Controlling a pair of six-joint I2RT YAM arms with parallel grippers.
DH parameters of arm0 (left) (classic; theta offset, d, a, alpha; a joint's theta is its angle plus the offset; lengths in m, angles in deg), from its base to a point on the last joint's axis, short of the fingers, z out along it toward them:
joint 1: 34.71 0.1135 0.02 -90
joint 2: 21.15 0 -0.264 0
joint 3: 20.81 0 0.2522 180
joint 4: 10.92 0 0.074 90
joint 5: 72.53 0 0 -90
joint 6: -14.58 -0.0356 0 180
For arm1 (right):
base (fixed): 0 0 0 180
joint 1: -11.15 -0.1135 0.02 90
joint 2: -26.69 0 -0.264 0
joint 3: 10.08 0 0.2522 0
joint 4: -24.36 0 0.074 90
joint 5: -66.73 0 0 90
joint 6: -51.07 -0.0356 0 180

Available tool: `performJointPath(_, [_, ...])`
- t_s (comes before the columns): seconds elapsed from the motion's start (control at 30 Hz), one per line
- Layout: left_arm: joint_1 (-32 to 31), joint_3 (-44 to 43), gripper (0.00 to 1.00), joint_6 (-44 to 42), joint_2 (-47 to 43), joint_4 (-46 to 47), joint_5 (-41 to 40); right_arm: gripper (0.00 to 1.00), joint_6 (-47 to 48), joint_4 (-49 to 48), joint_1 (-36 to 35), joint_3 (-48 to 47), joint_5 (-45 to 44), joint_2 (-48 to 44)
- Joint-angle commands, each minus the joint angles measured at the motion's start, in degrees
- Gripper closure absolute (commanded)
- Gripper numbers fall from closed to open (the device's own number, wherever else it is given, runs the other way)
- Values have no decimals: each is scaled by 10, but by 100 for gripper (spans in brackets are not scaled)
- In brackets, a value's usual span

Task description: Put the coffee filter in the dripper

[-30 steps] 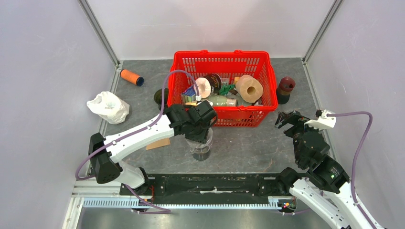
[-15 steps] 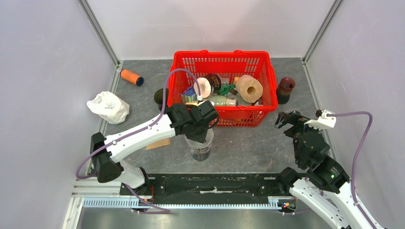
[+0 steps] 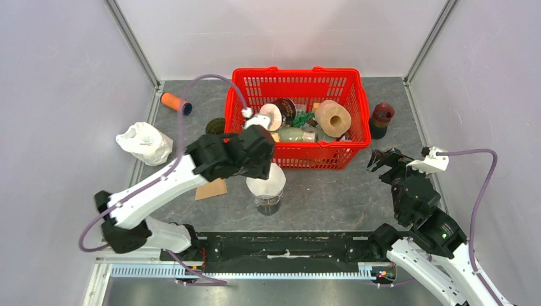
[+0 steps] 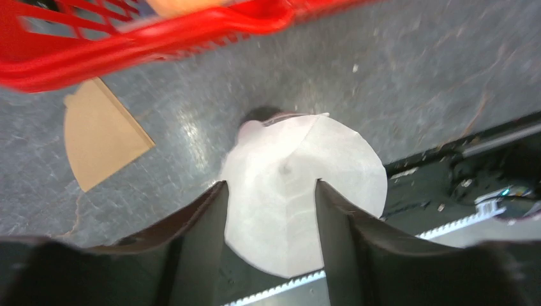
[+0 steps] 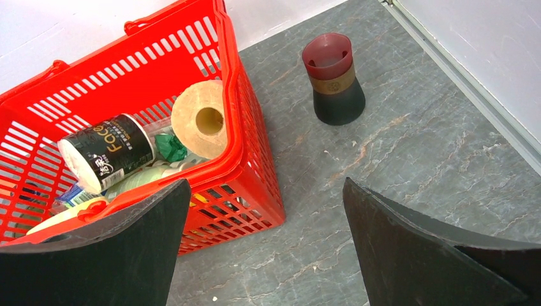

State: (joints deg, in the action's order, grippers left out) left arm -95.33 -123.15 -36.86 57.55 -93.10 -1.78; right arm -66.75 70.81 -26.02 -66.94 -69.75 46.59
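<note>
A white paper coffee filter [image 3: 266, 180] sits opened out on top of the clear glass dripper [image 3: 266, 204] in front of the red basket. In the left wrist view the filter [image 4: 306, 185] lies below and between my fingers [image 4: 201, 236], which do not touch it. My left gripper [image 3: 258, 164] is open and empty, just above and to the left of the filter. A second, brown filter [image 3: 212, 189] lies flat on the table to the left and also shows in the left wrist view [image 4: 99, 134]. My right gripper [image 3: 383, 159] is open and empty at the right.
The red basket [image 3: 322, 159] with rolls and packets stands behind the dripper. A dark red and black cup [image 3: 381, 120] stands to its right. An orange roll [image 3: 175, 102], a white plastic bag [image 3: 145, 143] and a dark green object [image 3: 215, 125] lie at the left.
My left gripper has drawn back up and to the left, off the dripper. The white filter, hidden under it before, now shows on the dripper. The right arm has not moved.
</note>
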Motion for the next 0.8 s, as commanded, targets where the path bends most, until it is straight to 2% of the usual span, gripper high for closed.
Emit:
performJointPath(0.0, [-2,-25,28,20,-115,31,-145,3,2,-2,0,-7,-14,-5])
performJointPath(0.03, [-2,-11,19,21,-138,56,-165,3,2,-3,0,-6,-15,-4])
performJointPath(0.07, [-1,0,17,17,-153,78,-181,3,3,-4,0,-5,-16,-3])
performJointPath(0.2, [9,18,14,55,-175,84,-287,3,7,-10,0,-3,-13,6])
performJointPath(0.27, [37,20,14,78,-176,73,-304,3,9,-10,0,-5,-14,14])
performJointPath(0.3, [71,24,13,85,-179,72,-295,3,9,-10,0,-7,-13,19])
performJointPath(0.4, [243,77,12,71,-198,123,-217,3,8,-11,0,-10,-9,32])
performJointPath(0.47, [331,124,12,53,-205,191,-129,3,11,-14,0,-10,-5,37])
performJointPath(0.53, [380,144,11,36,-189,248,-63,3,9,-14,0,-10,-3,38])
performJointPath(0.63, [444,145,11,29,-127,292,-44,3,7,-19,0,-2,-2,32])
performJointPath(0.77, [525,160,11,27,-30,368,80,3,8,-20,-1,1,-3,27])
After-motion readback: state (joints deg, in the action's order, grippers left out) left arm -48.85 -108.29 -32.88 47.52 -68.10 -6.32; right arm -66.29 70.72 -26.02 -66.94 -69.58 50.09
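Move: The coffee filter already sits in the dripper, about 8 cm below the empty left hand, 2 cm back and 1 cm to its right. The brown paper lies flat some 19 cm left of that hand and 5 cm ahead, 27 cm down; the green cup stands about 18 cm left and 22 cm ahead, 23 cm below. From the right hand the filter is about 35 cm left, 5 cm back and 12 cm lower. Opening, the left hand rises 12 cm from the filter, swings 20 cm left and forward, sinks, turning counter-clockwise. ##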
